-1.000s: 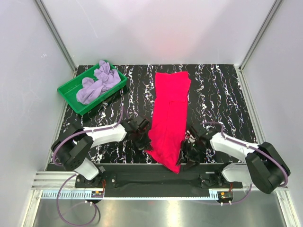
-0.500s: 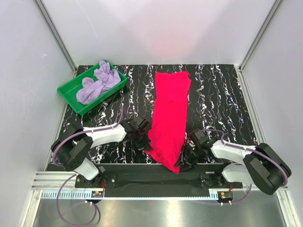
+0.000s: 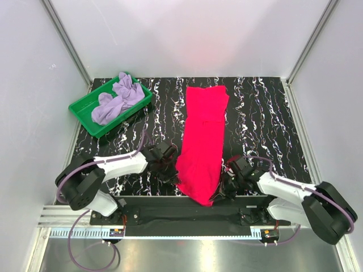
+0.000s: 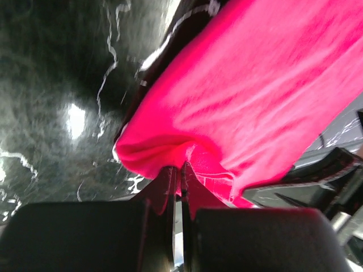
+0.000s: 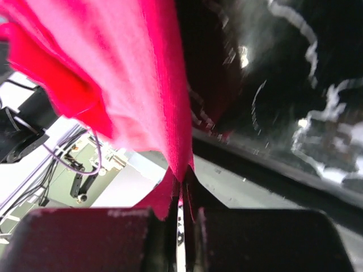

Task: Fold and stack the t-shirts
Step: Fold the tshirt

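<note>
A crimson t-shirt [image 3: 203, 133] lies as a long narrow strip down the middle of the black marbled table, its near end hanging over the front edge. My left gripper [image 3: 169, 171] is shut on the shirt's near left edge [image 4: 170, 156]. My right gripper [image 3: 222, 188] is shut on the near right edge [image 5: 180, 164], pinching a thin fold of the cloth. The lavender t-shirt [image 3: 116, 99] lies crumpled in the green tray at the back left.
The green tray [image 3: 85, 110] sits at the table's far left corner. White walls with metal frame posts enclose the table on three sides. The arms' base rail [image 3: 181, 215] runs along the near edge.
My right gripper has moved in toward the shirt's near right edge and closed on it. The left gripper has held its grip and shifted slightly nearer.
</note>
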Tool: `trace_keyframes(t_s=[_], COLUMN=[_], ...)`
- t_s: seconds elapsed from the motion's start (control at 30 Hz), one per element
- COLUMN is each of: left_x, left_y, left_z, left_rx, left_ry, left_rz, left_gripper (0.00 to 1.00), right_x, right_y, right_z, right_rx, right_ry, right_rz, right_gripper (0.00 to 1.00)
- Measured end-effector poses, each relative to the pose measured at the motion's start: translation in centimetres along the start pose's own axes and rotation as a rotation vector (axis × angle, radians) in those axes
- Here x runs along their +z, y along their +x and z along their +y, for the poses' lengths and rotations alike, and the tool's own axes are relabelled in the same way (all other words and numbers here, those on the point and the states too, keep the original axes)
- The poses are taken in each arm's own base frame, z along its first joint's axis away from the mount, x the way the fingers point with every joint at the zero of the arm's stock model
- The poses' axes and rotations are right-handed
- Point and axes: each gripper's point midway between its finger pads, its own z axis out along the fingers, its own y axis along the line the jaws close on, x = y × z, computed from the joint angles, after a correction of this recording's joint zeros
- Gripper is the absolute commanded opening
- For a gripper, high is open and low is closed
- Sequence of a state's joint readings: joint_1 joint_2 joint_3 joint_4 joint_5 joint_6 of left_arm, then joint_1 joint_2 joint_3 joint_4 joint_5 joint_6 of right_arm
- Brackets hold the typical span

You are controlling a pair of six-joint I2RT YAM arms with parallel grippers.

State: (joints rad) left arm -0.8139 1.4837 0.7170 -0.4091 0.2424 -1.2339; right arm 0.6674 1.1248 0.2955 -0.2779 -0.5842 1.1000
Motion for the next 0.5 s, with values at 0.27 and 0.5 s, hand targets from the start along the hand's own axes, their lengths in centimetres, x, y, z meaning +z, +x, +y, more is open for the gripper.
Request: trace_keyframes(t_s=[0.27,0.5], left_x=[-1.0,-3.1], left_y=[3.7,5.4], left_z=[1.6,4.8], left_rx=[0.119,0.152], left_ry=[-0.041,-0.054], left_rz=[0.018,0.003], left_gripper=[0.00,0.00], right_x=[-1.5,-2.6], right_y=[0.7,1.1], right_z=[-0.4,-1.0], right_rx=[0.010,0.013], right_ry=[0.011,0.029], right_rz=[-0.036,-0.063], right_gripper=[0.00,0.00])
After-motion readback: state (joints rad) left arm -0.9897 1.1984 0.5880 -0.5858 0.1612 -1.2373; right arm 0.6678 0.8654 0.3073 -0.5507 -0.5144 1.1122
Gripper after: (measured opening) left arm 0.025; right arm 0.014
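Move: The t-shirt's near hem is already pinched at both corners, low over the table. The table's near edge lies about 6 cm straight back from the left hand, but some 2 cm straight ahead of the right. From the left hand, the right hem corner is about 15 cm right and 7 cm back, and the t-shirt's middle roughly 19 cm ahead and 12 cm right. The middle is about 27 cm ahead of the right hand and 3 cm left. The t-shirt's left hem corner is drawn back about 7 cm towards the robot by the left hand, which then also swings outward to its left, away from the right hand, turning slightly clockwise. The right hand keeps its pinch on the other corner and eases right, up and a little back, around 3 cm in all. ##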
